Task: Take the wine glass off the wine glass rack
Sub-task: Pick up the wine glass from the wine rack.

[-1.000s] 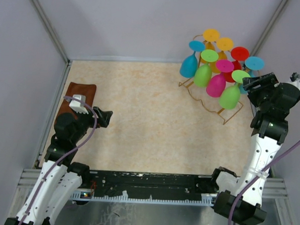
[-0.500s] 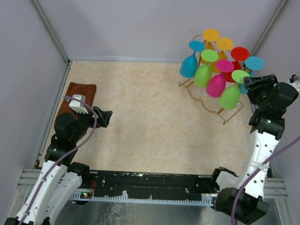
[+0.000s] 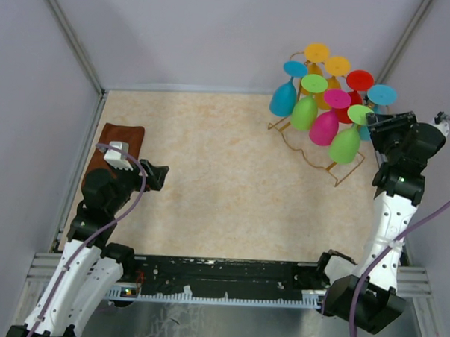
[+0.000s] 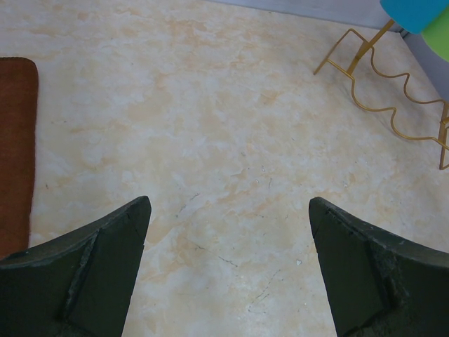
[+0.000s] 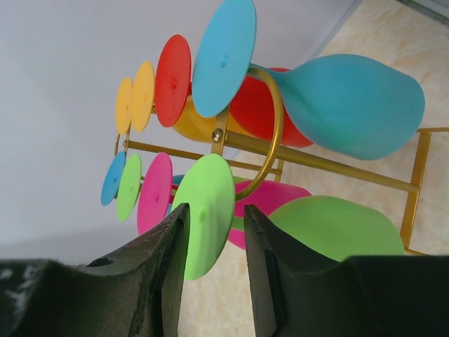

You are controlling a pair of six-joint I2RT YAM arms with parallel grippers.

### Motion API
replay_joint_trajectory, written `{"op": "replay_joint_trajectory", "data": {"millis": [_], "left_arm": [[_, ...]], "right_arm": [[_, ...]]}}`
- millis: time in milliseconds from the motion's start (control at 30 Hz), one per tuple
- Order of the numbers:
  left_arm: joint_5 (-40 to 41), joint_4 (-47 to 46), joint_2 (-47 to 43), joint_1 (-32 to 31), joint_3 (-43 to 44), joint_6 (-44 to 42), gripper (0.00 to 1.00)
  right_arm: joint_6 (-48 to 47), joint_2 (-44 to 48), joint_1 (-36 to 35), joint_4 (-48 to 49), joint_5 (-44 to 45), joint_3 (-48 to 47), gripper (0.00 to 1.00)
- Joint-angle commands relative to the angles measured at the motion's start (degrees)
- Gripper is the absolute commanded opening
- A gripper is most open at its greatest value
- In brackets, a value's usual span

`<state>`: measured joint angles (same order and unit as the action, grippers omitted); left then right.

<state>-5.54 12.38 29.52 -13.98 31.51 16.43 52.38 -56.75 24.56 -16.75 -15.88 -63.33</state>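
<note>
The golden wire wine glass rack point(image 3: 350, 170) stands at the far right of the table, hung with several coloured glasses. The nearest is a light green wine glass point(image 3: 345, 144) hanging bowl down, its round foot point(image 5: 207, 214) up by the rack's curled loop point(image 5: 272, 126). My right gripper point(image 3: 375, 124) sits at that foot. In the right wrist view my right gripper point(image 5: 215, 210) has its jaws narrowed on either side of the green disc, with gaps still showing. My left gripper point(image 3: 161, 173) hangs wide open over bare table at the left, nothing between its fingers point(image 4: 105, 253).
Blue point(image 3: 283, 99), pink point(image 3: 324, 126), red point(image 3: 359, 80) and orange point(image 3: 317, 52) glasses crowd the rack right beside the green one. The rack's wavy foot rail point(image 4: 379, 91) shows in the left wrist view. A brown cloth point(image 3: 121, 145) lies at the left edge. Grey walls close in behind and right.
My right gripper's jaws have narrowed around the green glass's foot, and the wrist has hardly moved. The left arm has not moved.
</note>
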Motion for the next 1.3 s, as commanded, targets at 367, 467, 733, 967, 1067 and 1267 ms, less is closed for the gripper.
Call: {"op": "replay_joint_trajectory", "data": {"millis": [367, 467, 733, 967, 1067, 1267], "left_arm": [[0.70, -1.48, -0.07, 0.35, -0.66, -0.74, 0.99], [0.64, -1.49, -0.01, 0.38, -0.66, -0.75, 0.99], [0.64, -1.47, 0.01, 0.35, -0.65, -0.75, 0.99], [1.06, -1.23, 0.01, 0.40, -0.60, -0.70, 0.99], [1.06, -1.21, 0.01, 0.35, -0.65, -0.70, 0.99], [1.26, -1.13, 0.01, 0.37, -0.66, -0.59, 0.99]], "right_arm": [[4.64, 0.86, 0.27, 5.95, -0.76, 2.75, 0.24], [4.79, 1.02, 0.31, 5.89, -0.70, 2.50, 0.19], [5.72, 2.62, 0.32, 5.02, -0.65, 2.07, 0.15], [6.28, 3.43, 0.32, 4.65, -1.46, 1.57, 0.13], [6.72, 3.53, 0.32, 4.44, -1.47, 1.22, 0.09], [8.18, 4.31, 0.31, 4.60, -2.79, 0.80, 0.04]]}}
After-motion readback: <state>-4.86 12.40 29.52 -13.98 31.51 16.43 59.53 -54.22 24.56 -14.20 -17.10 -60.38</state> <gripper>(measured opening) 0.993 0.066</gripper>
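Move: The front right-hand green glass hangs foot up on the rack. Its foot is already between the right hand's part-open fingers; the glass's middle is about 1 cm ahead, 2 cm left and 7 cm below. At about that height, the pink glass is some 5 cm ahead and 8 cm left, the light-blue one 7 cm ahead and 3 cm right, the red one 9 cm ahead and 3 cm left. From the left hand the green glass is roughly 12 cm ahead, 48 cm right, 5 cm higher. Down a little over 1 cm first, then slowly back up nearly 2 cm while easing about 1 cm back and left, the right hand closes its fingers from about a third open to almost shut. They pinch the green glass's flat foot, one pad above and one below, as the wrist rolls its left side up some 5 degrees. ##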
